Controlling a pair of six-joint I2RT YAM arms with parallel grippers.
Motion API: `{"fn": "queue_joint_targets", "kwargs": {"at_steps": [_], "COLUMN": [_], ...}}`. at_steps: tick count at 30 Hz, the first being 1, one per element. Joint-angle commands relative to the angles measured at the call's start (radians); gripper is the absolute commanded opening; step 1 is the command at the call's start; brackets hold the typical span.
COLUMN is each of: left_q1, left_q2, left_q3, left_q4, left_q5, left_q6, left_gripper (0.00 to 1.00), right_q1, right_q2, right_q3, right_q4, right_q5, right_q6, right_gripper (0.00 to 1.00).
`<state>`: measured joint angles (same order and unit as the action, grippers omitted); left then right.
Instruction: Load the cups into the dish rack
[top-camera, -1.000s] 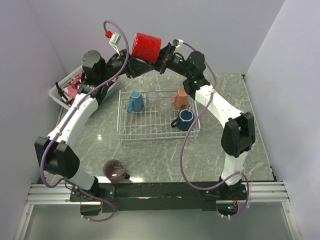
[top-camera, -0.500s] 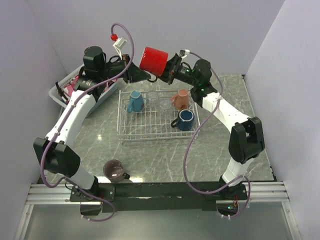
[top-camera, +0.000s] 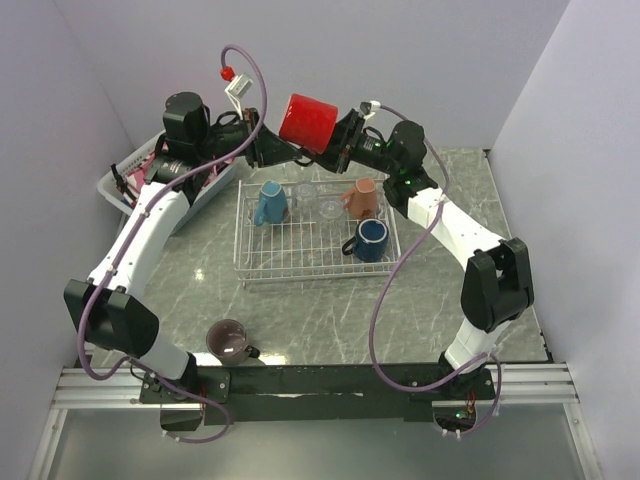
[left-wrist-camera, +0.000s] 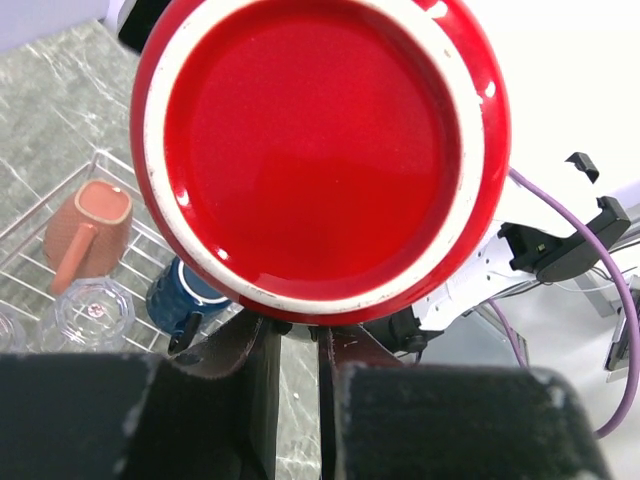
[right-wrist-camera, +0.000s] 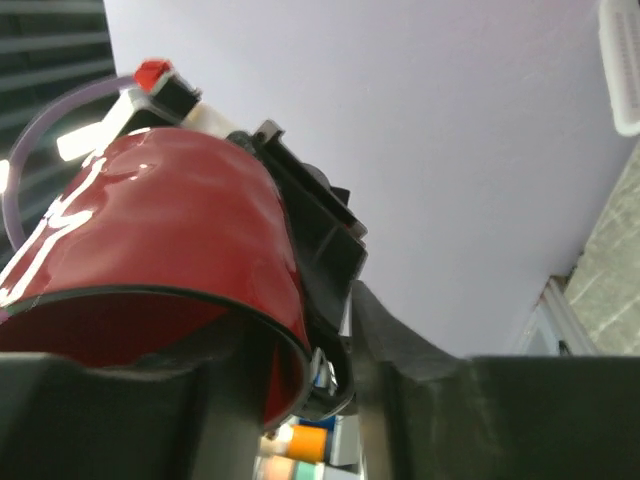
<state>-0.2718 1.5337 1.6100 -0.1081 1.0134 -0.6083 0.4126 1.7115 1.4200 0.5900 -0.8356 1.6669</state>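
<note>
A red mug (top-camera: 310, 120) hangs in the air above the back of the white wire dish rack (top-camera: 315, 272), between both grippers. My left gripper (top-camera: 268, 143) is shut at the mug's base side; in the left wrist view its fingers (left-wrist-camera: 295, 330) end at the lower edge of the mug's bottom (left-wrist-camera: 320, 150). My right gripper (top-camera: 340, 140) is opening at the rim side; in the right wrist view (right-wrist-camera: 300, 370) one finger is inside the mug (right-wrist-camera: 170, 230) and the other outside by the handle. In the rack stand a light blue mug (top-camera: 270, 203), two clear glasses (top-camera: 305, 192), a salmon mug (top-camera: 360, 198) and a navy mug (top-camera: 370, 240).
A mauve mug (top-camera: 230, 340) stands on the marble table near the front left edge. A white plastic basket with pink cloth (top-camera: 130, 180) sits at the back left. Walls close in on the back and both sides.
The red mug has moved right and a little down with both grippers at it. The right arm's elbow has swung out to the right.
</note>
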Motion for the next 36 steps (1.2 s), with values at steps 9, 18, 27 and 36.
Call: {"fn": "queue_joint_targets", "kwargs": {"at_steps": [9, 18, 27, 36], "left_q1": [0.052, 0.123, -0.075, -0.179], "left_q2": [-0.096, -0.015, 0.036, 0.069], "left_q3": [0.109, 0.318, 0.138, -0.011], "left_q4": [0.058, -0.605, -0.885, -0.782], "left_q5": [0.011, -0.068, -0.441, -0.621], "left_q6": [0.086, 0.618, 1.084, 1.136], "left_gripper": [0.01, 0.01, 0.01, 0.01], "right_q1": [-0.086, -0.248, -0.285, -0.330], "right_q2": [-0.079, -0.309, -0.529, -0.631], "right_q3": [-0.082, -0.155, -0.016, -0.036], "right_q4": [-0.214, -0.674, -1.062, -1.118], "right_q5": [-0.111, -0.085, 0.116, 0.133], "right_q6": [-0.183, -0.524, -0.802, -0.820], "right_gripper": [0.58, 0.58, 0.61, 0.61]}}
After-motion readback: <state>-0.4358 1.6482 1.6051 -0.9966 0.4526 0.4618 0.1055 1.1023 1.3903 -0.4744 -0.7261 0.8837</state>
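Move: The open front middle of the dish rack, where the left hand's cup is taken, lies about 4 cm ahead, 3 cm left and 35 cm below. From the left hand, the navy cup is 6 cm ahead and 16 cm right, the blue cup 17 ahead and 9 left, the nearer glass 15 ahead and 6 right, all similarly low. The red cup's body is about 5 cm above the right hand, 1 cm ahead and 1 cm left. Leftward and slightly up at first, about 7 cm, then steeply down over 20 cm towards the rack, the left hand carries the red cup by its handle, tipping its fingers some 55 degrees downward. The right fingers open further, and that hand backs off rightward, dipping then rising again, while drawing back and turning clockwise. ##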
